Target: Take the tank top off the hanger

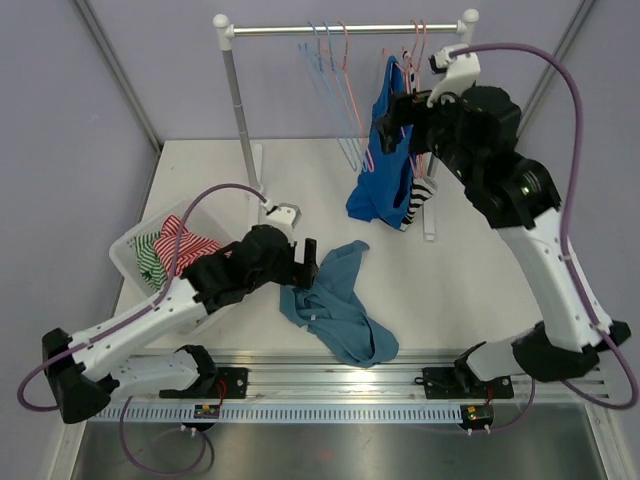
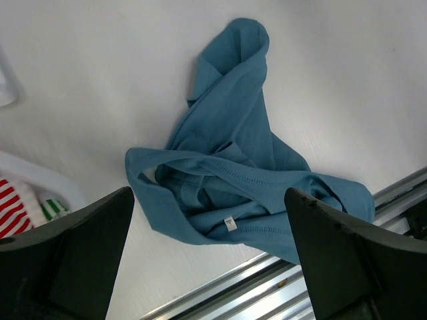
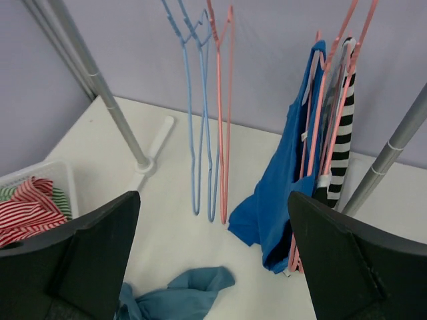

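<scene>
A bright blue tank top (image 1: 385, 165) (image 3: 280, 193) hangs from a pink hanger (image 3: 333, 87) at the right end of the clothes rack, its lower part bunched near the table. My right gripper (image 1: 400, 112) (image 3: 213, 267) is up beside it, open, with nothing between its fingers. A teal garment (image 1: 335, 305) (image 2: 233, 167) lies crumpled on the table near the front rail. Over its left edge my left gripper (image 1: 305, 265) (image 2: 210, 260) hovers open and empty.
A black-and-white striped garment (image 1: 420, 198) (image 3: 341, 133) hangs just right of the blue top. Empty blue hangers (image 3: 197, 100) and a pink one (image 3: 223, 100) hang mid-rail. The rack's left pole (image 1: 240, 110) stands behind. A white basket (image 1: 135, 245) holds striped clothes at the left.
</scene>
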`<state>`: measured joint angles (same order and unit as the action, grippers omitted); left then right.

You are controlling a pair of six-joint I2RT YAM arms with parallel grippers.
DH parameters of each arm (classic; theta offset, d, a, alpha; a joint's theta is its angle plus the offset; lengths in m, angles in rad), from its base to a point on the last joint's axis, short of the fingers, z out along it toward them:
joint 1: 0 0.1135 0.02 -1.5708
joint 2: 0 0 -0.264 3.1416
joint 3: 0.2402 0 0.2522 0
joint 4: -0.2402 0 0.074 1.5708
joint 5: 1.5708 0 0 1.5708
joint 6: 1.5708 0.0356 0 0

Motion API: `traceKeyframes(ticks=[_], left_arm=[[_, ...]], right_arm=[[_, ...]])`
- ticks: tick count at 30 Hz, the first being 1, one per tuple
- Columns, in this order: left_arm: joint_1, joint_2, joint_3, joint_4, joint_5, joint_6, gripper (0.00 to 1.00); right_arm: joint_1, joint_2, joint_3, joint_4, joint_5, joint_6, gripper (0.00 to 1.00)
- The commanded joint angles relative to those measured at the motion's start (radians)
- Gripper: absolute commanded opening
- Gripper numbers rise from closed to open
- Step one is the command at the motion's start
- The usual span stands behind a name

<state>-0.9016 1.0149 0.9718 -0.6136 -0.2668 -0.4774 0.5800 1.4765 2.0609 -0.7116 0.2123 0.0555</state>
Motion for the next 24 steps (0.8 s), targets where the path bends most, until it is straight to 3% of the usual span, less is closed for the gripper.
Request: traceKeyframes(ticks=[1, 8, 18, 19, 22, 23, 24], left_arm=[[-0.029, 0.124, -0.001, 0.136, 0.044, -0.012, 0.99], [-0.091, 0.425, 0.064, 0.21, 0.144, 0.019, 0.99], [-0.146, 0.626, -0.001, 0.235, 0.184, -0.036, 0.97], [-0.151, 0.649, -0.008, 0.239, 0.195, -0.036, 0.93], [-0.158, 0.672, -0.019, 0.233, 0.204, -0.027, 0.63], [-0.161, 0.665, -0.021, 0.227, 0.198, -0.026, 0.35], [-0.161, 0.653, -0.022, 0.222, 0.181, -0.026, 0.21]], right_arm=[[-0.002, -0.175, -0.155, 0.08, -0.128, -0.01, 1.0], [-0.002, -0.471, -0.506, 0.13, -0.281, 0.038, 1.0], [-0.002, -0.499, -0.559, 0.123, -0.295, 0.041, 0.99], [-0.002, -0.499, -0.561, 0.126, -0.298, 0.041, 0.99], [-0.002, -0.501, -0.574, 0.142, -0.306, 0.049, 0.99], [-0.002, -0.502, -0.579, 0.147, -0.309, 0.052, 0.99], [-0.003, -0.502, -0.581, 0.15, -0.31, 0.05, 1.0]])
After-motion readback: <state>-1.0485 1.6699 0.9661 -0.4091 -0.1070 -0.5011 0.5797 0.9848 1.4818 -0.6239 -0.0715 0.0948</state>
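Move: The crumpled teal tank top lies about 11 cm to the left hand's right, 2 cm nearer the base and some 19 cm below it; the white basket is roughly 12 cm ahead, 33 cm left and 17 cm below. From the right hand, the hanging blue tank top is about 14 cm ahead, level sideways and 22 cm lower, and the empty hangers 14 cm ahead, 11 cm left and 14 cm lower. Left hand drops about 18 cm and rightward, pinching the teal tank top, while the open right backs off 11 cm. ##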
